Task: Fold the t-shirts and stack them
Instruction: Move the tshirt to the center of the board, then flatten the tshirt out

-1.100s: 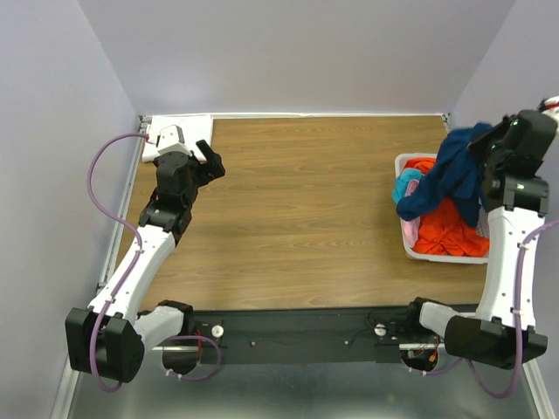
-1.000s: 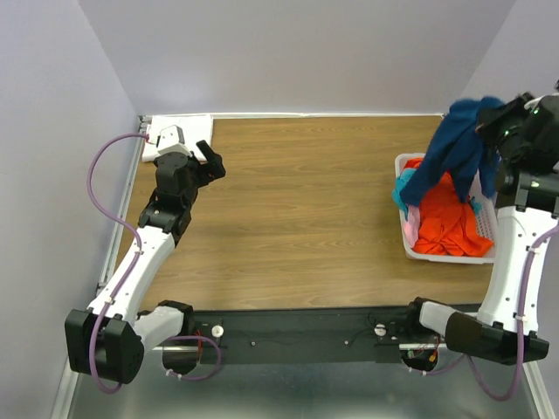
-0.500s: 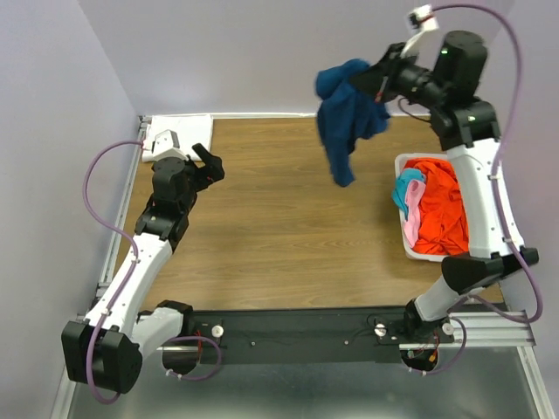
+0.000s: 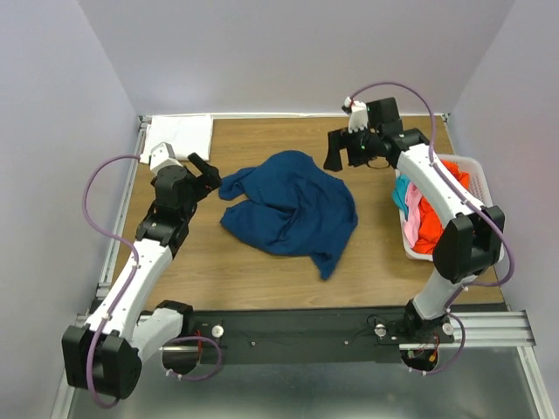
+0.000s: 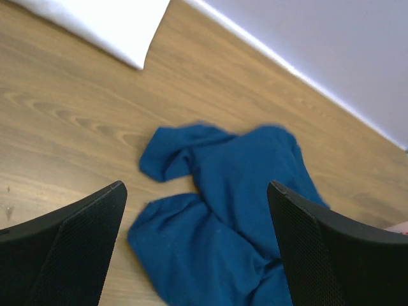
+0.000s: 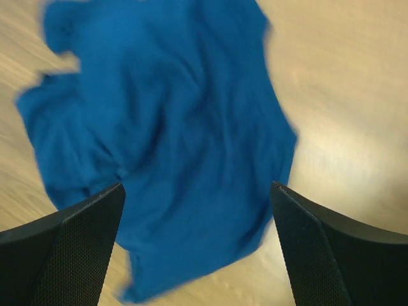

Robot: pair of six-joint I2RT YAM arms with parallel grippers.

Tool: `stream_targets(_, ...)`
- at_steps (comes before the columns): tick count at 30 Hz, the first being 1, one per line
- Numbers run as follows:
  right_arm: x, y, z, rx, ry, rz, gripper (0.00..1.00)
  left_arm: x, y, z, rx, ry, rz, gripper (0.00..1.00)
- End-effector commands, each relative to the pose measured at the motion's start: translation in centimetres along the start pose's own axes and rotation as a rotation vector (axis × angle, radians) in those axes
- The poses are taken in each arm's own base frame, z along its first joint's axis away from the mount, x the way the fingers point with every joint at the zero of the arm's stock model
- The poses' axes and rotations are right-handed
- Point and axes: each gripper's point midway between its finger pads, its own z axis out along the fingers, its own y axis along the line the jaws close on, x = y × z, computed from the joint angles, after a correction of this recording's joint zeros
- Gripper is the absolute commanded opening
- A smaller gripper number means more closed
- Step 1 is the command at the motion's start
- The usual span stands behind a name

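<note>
A large blue t-shirt (image 4: 288,211) lies crumpled in the middle of the wooden table, with no print showing. My right gripper (image 4: 335,150) hovers open just behind its far right edge, holding nothing. In the right wrist view the blue t-shirt (image 6: 162,137) is spread below the open right gripper (image 6: 196,191). My left gripper (image 4: 205,172) is open at the shirt's left edge. In the left wrist view the blue t-shirt (image 5: 233,210) lies ahead of the open left gripper (image 5: 196,191). A white t-shirt (image 4: 182,135) lies flat in the back left corner. Orange (image 4: 430,227), teal (image 4: 403,194) and pink (image 4: 410,230) t-shirts sit in the basket.
The white slatted basket (image 4: 470,166) stands at the table's right edge, under my right arm's forearm. The white t-shirt (image 5: 95,22) shows at the top left of the left wrist view. Grey walls close in the back and sides.
My right arm swung the blue t-shirt from above the basket leftward over the table and let go; it now lies on the table. The left arm barely shifted.
</note>
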Motion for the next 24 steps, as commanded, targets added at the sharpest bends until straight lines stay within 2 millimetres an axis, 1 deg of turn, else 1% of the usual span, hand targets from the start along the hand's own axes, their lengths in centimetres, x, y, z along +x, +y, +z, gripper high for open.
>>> stream_targets(1, 2.3, -1.7, -1.6, 0.144, -0.022, 0.090, 1.00, 3.8, 1.3, 1.6, -0.033, 0.131, 0.020, 0.98)
stream_targets(2, 1.4, -1.4, -2.3, 0.145, -0.062, 0.100, 1.00, 4.4, 1.5, 1.9, -0.038, 0.150, 0.026, 0.98)
stream_targets(3, 3.6, -1.7, -1.8, 0.155, -0.034, 0.131, 1.00, 5.6, 2.1, 2.5, -0.057, 0.185, 0.034, 0.98)
stream_targets(5, 5.3, -1.6, -2.0, 0.178, -0.036, 0.209, 1.00, 6.9, 2.7, 3.2, -0.076, 0.214, 0.037, 0.98)
stream_targets(6, 5.9, -1.5, -2.8, 0.197, -0.050, 0.225, 1.00, 7.2, 2.8, 3.6, -0.079, 0.220, 0.035, 0.98)
stream_targets(7, 8.2, -1.6, -2.2, 0.209, -0.019, 0.270, 1.00, 8.3, 3.4, 4.2, -0.099, 0.252, 0.045, 0.98)
stream_targets(8, 9.3, -1.8, -2.3, 0.232, -0.009, 0.288, 1.00, 8.6, 3.3, 4.6, -0.094, 0.260, 0.048, 0.98)
stream_targets(9, 11.3, -1.7, -2.5, 0.243, 0.017, 0.320, 1.00, 9.7, 3.9, 5.2, -0.113, 0.290, 0.053, 0.98)
stream_targets(12, 14.3, -1.3, -2.8, 0.254, 0.054, 0.357, 1.00, 10.9, 4.1, 6.0, -0.123, 0.339, 0.056, 0.98)
stream_targets(13, 16.1, -0.9, -3.2, 0.248, 0.075, 0.370, 1.00, 11.6, 4.3, 6.1, -0.129, 0.364, 0.058, 0.98)
stream_targets(15, 17.5, -0.1, -3.6, 0.222, 0.087, 0.389, 1.00, 12.5, 4.7, 5.7, -0.135, 0.391, 0.052, 0.98)
stream_targets(16, 17.9, 0.3, -4.1, 0.216, 0.081, 0.396, 1.00, 12.6, 5.0, 5.4, -0.140, 0.395, 0.050, 0.98)
stream_targets(17, 19.2, 0.5, -4.1, 0.210, 0.100, 0.415, 1.00, 13.6, 5.8, 4.8, -0.159, 0.413, 0.041, 0.98)
stream_targets(20, 20.7, 1.9, -4.1, 0.168, 0.125, 0.445, 1.00, 14.8, 7.0, 3.6, -0.179, 0.428, 0.024, 0.98)
stream_targets(21, 21.9, 2.5, -3.9, 0.159, 0.157, 0.443, 1.00, 16.0, 7.8, 3.1, -0.191, 0.459, 0.019, 0.98)
stream_targets(23, 22.9, 3.1, -3.6, 0.172, 0.183, 0.443, 1.00, 17.2, 8.2, 2.7, -0.186, 0.494, 0.017, 0.98)
stream_targets(24, 23.9, 3.7, -3.5, 0.177, 0.203, 0.424, 1.00, 18.1, 8.3, 2.5, -0.175, 0.520, 0.011, 0.93)
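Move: The blue t-shirt's left near corner lies almost straight below the left hand, roughly 21 cm down, 1 cm ahead and 2 cm right; its left sleeve is about 10 cm ahead and 2 cm right. For the right hand, the shirt's near tip is some 25 cm back, 2 cm left and 19 cm below, with the shirt's middle about 5 cm back and 11 cm left. The laundry tray sits some 31 cm right and 6 cm back. Down goes the left hand, nearly 18 cm and a little to the right, its fingers tipping steeply towards the shirt's left near corner. The right hand sweeps back along the shirt's right side and sinks towards its near tip, drifting right and turning clockwise. Both grippers stay wide open, with no grip on the cloth yet. ##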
